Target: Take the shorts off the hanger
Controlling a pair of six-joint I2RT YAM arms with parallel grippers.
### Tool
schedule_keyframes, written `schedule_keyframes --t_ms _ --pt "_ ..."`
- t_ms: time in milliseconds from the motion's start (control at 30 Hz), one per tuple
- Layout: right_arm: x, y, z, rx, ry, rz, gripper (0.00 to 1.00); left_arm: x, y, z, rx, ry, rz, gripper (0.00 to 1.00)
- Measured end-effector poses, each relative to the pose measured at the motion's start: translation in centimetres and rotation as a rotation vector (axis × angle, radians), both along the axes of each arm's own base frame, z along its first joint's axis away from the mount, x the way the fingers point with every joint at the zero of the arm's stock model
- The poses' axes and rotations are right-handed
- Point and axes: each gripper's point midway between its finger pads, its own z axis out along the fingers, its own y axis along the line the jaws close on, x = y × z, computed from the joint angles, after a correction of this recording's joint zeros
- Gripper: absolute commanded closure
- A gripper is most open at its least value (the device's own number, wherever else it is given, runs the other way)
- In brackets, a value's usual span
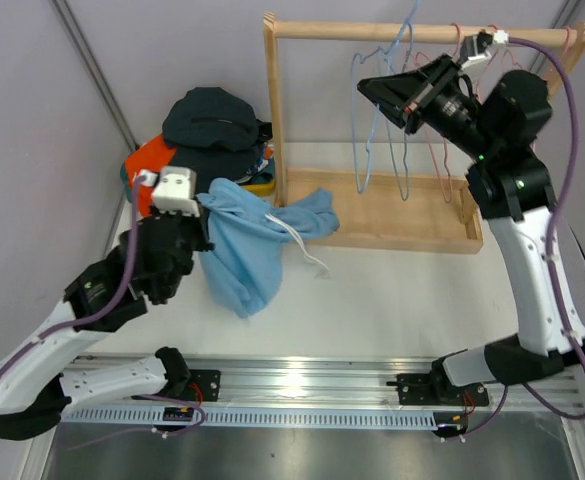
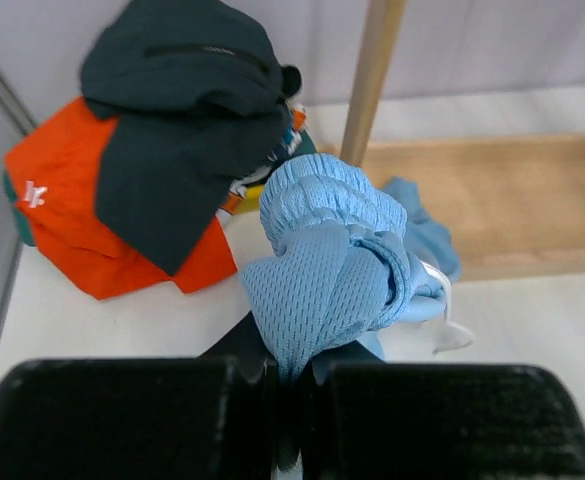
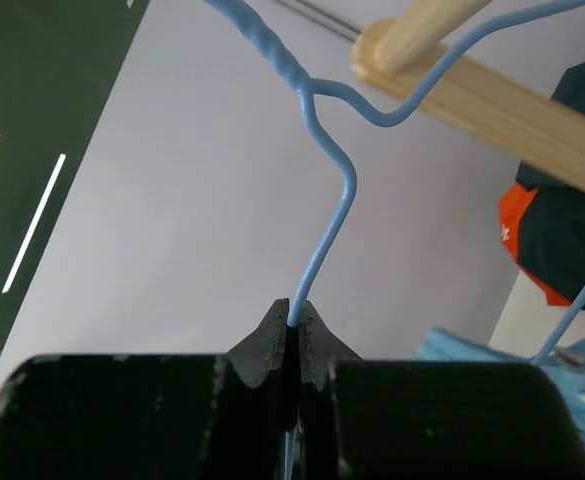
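The light blue shorts (image 1: 257, 245) with a white drawstring hang crumpled from my left gripper (image 1: 200, 215), which is shut on their mesh fabric (image 2: 327, 275), one end trailing onto the wooden rack base. My right gripper (image 1: 377, 90) is shut on the wire of a bare blue hanger (image 3: 327, 225) that hangs from the rack's top rod (image 1: 372, 32). Dark green shorts (image 1: 210, 118), orange shorts (image 1: 152, 158) and a patterned pair (image 1: 264, 175) lie piled at the back left; the pile also shows in the left wrist view (image 2: 187, 110).
The wooden rack (image 1: 392, 205) stands at the back centre with several bare wire hangers (image 1: 432, 150) on its rod. A grey wall and a metal post (image 1: 102, 80) close the left side. The metal rail (image 1: 302, 385) runs along the near edge.
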Motion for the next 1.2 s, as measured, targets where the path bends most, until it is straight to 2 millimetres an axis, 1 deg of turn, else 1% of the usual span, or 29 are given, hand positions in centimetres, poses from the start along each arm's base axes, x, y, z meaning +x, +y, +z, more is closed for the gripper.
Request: schedule_keyframes --t_ms 67,167,233,300,333,400,467,533,633,667,700,767,833,867,900,967,1000,1033,1067,1100,1133,1167,1200 --pt "3.0 0.3 -1.5 -0.008 0.034 0.008 1.0 -0.4 1.2 1.1 -0.013 -0.018 0.022 1.0" --pt "8.0 1.6 -5.7 -0.03 0.144 0.028 1.0 -0.6 2.8 2.5 -0.021 -0.04 0.06 1.0" --pt "10.1 2.5 -8.3 -0.049 0.196 0.056 1.0 -0.4 3.6 3.0 -0.009 -0.045 0.088 1.0" --pt "11.0 3.1 -9.4 -0.054 0.217 0.069 1.0 0.2 4.5 3.2 0.014 -0.044 0.128 1.0" --pt "11.3 3.2 -9.4 -0.054 0.203 0.072 1.0 0.6 4.9 3.4 0.03 -0.039 0.146 1.0" --pt "11.0 3.2 -9.4 -0.054 0.199 0.082 1.0 1.8 6.1 4.2 0.05 -0.03 0.199 1.0" --pt "10.5 3.0 -9.3 -0.049 0.185 0.083 1.0 3.2 7.5 6.0 0.041 -0.042 0.252 1.0" --pt "9.8 2.7 -9.7 -0.047 0.18 0.082 1.0 5.1 8.4 8.0 0.029 -0.051 0.287 1.0" --pt "8.5 2.2 -10.5 -0.049 0.167 0.084 1.0 8.6 10.0 12.2 -0.006 -0.098 0.33 1.0" --pt "8.1 2.1 -10.6 -0.05 0.162 0.085 1.0 10.0 10.6 14.2 -0.022 -0.129 0.341 1.0" --pt "7.7 1.9 -10.8 -0.05 0.15 0.082 1.0 11.3 11.0 15.7 -0.038 -0.157 0.351 1.0" --pt "6.9 1.5 -11.0 -0.05 0.124 0.076 1.0 14.2 12.2 19.7 -0.087 -0.261 0.367 1.0" --pt "6.5 1.0 -11.4 -0.047 0.1 0.066 1.0 16.9 13.6 21.9 -0.132 -0.339 0.378 1.0" --pt "6.3 0.9 -11.7 -0.047 0.094 0.063 1.0 18.3 14.0 22.5 -0.155 -0.373 0.364 1.0" --pt "6.2 0.7 -12.2 -0.047 0.085 0.06 1.0 19.4 14.2 22.6 -0.168 -0.39 0.35 1.0" --pt "5.9 0.6 -12.9 -0.05 0.054 0.059 1.0 22.1 14.3 22.2 -0.196 -0.417 0.319 1.0" --pt "5.7 0.6 -13.2 -0.053 0.038 0.06 1.0 23.8 14.0 22.0 -0.207 -0.432 0.29 1.0" --pt "5.5 0.5 -13.3 -0.057 0.02 0.061 0.72 25.6 13.5 21.5 -0.219 -0.441 0.26 1.0" --pt "5.3 0.5 -13.4 -0.059 0.009 0.061 0.51 26.9 13.1 21.2 -0.227 -0.452 0.237 1.0" --pt "4.9 0.5 -14.2 -0.074 0.022 0.068 0.23 28.9 12.6 20.5 -0.237 -0.459 0.209 1.0" --pt "4.7 0.5 -15.3 -0.089 0.051 0.077 0.14 30.8 12.2 19.3 -0.244 -0.453 0.189 1.0" --pt "4.6 0.6 -17.1 -0.113 0.098 0.087 0.08 32.2 11.9 18.3 -0.249 -0.446 0.175 0.98" --pt "4.6 0.6 -19.2 -0.133 0.162 0.094 0.04 33.9 11.6 16.7 -0.255 -0.431 0.159 0.97"
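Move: The left hand already grips the blue shorts; the clothes pile they go to lies about 27 cm ahead, 16 cm left and 33 cm below, the rack's left post 19 cm ahead and 9 cm right, its middle 8 cm lower. The right hand holds a blue hanger; the rail is roughly 14 cm straight ahead and 6 cm higher, the other blue hanger 14 cm ahead, 8 cm right and 6 cm lower. Left lifts shorts forward-left over pile, some 45 cm; right takes hanger forward-down 15 cm, backs down, opens. ##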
